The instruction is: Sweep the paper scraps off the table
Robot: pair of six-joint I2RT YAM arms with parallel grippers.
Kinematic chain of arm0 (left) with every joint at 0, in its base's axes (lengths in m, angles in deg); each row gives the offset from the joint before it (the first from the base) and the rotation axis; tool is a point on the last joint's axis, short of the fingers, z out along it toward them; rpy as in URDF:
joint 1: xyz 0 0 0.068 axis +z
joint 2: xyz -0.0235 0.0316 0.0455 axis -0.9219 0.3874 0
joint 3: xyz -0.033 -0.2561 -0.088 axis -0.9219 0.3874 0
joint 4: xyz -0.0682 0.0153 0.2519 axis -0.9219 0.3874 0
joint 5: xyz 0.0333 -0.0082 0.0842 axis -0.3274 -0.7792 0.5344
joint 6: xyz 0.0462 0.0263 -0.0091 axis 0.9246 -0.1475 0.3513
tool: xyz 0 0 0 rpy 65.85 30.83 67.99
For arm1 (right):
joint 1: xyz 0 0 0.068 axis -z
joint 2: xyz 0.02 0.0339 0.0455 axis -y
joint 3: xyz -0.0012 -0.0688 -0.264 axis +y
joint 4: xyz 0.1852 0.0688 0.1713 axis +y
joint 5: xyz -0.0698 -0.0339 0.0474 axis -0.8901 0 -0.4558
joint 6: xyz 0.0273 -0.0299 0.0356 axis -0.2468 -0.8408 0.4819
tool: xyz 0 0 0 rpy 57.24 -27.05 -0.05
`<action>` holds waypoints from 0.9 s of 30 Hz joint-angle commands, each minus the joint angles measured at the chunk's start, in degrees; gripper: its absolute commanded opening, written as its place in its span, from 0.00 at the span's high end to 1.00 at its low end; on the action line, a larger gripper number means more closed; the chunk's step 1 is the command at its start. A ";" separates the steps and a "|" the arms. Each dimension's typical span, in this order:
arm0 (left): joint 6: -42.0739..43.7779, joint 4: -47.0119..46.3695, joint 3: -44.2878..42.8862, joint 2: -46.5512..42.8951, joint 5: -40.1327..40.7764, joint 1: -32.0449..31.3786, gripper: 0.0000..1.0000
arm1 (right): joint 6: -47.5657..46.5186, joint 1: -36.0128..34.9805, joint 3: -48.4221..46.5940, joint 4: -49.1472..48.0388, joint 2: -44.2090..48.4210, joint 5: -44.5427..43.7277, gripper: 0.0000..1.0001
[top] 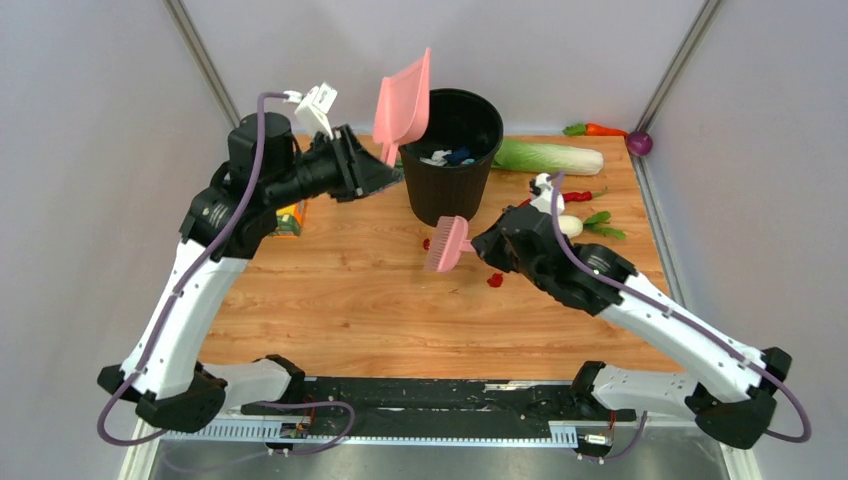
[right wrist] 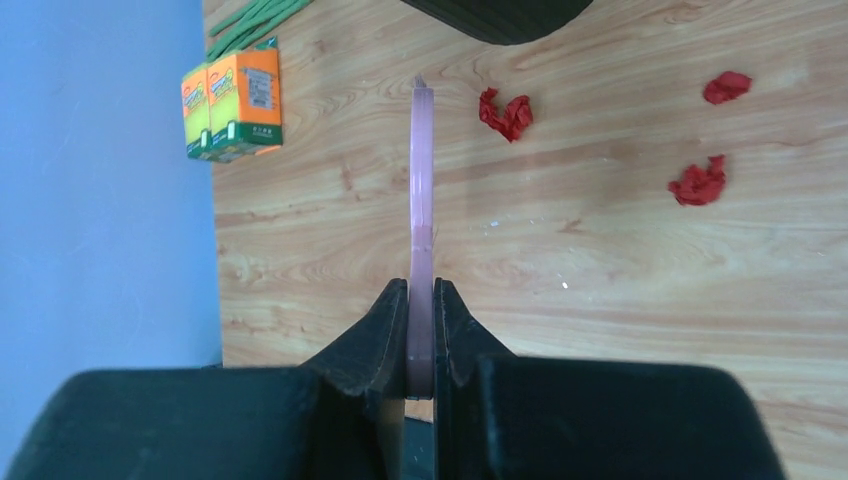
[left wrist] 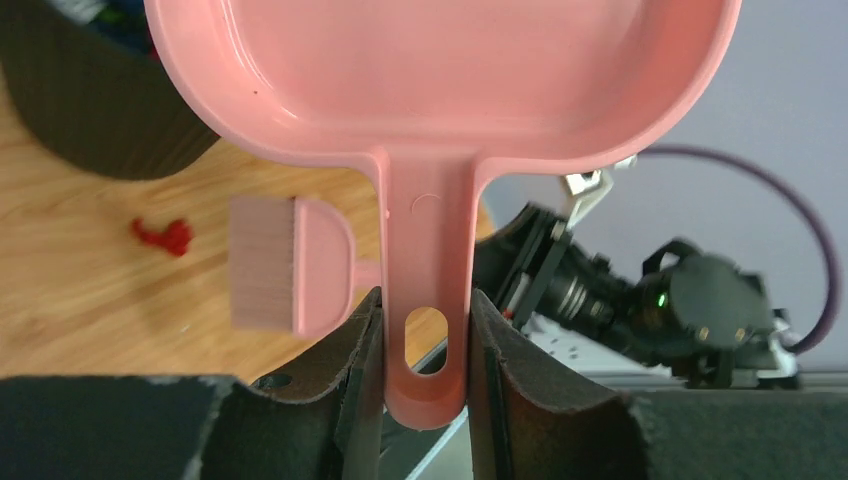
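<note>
My left gripper [top: 385,172] [left wrist: 425,312] is shut on the handle of a pink dustpan [top: 403,98] [left wrist: 440,70]. The pan is held up and tilted over the rim of a black bin [top: 452,150]. My right gripper [top: 482,245] [right wrist: 421,300] is shut on a pink brush [top: 447,245] [right wrist: 421,190], which hovers just in front of the bin. Red paper scraps [right wrist: 505,112] lie on the wooden table [top: 340,300] near the brush, two more to the right [right wrist: 698,183] [right wrist: 727,87]. From above I see scraps beside the brush [top: 495,280] [top: 426,243].
White and blue bits [top: 445,157] lie inside the bin. A cabbage [top: 550,157], carrot [top: 600,129], purple ball [top: 640,143], red chili [top: 578,196] and white piece [top: 570,225] sit at the back right. An orange carton [top: 290,220] [right wrist: 232,100] stands under the left arm.
</note>
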 commanded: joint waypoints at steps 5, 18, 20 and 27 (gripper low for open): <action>12.87 19.87 6.94 -12.58 9.62 0.38 1.00 | 5.44 9.49 -0.94 -13.81 -11.46 8.06 1.00; 17.80 31.85 15.03 -23.66 12.44 0.38 1.00 | 8.87 15.48 5.39 -20.06 -21.48 18.07 1.00; 17.71 32.11 15.74 -24.28 11.91 0.29 1.00 | 9.75 15.39 8.11 -20.24 -21.31 20.27 1.00; 17.80 32.11 16.88 -24.99 11.56 0.38 1.00 | 12.30 15.30 18.83 -20.06 -12.89 23.88 1.00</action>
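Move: The pair of red scraps lies about 15 cm ahead of my right hand, some 7 cm to its left and 26 cm below. On the table too, the near single scrap is about 9 cm ahead and 5 cm right of that hand, the far one 16 cm ahead and 7 cm right; the bin stands 31 cm ahead, 6 cm left. From my left hand the pair is about 12 cm ahead, 5 cm right, 45 cm down. With my right hand I keep hold of the brush, reach about 10 cm forward while starting down, then sink more steeply and draw back about 4 cm, roughly 15 cm lower in all, tipping the bristles some 25 degrees down to the scrap pair. My left hand keeps its grip on the dustpan and brings it away from the bin, back, left and down, about 12 cm each way, rolling its left side up. ##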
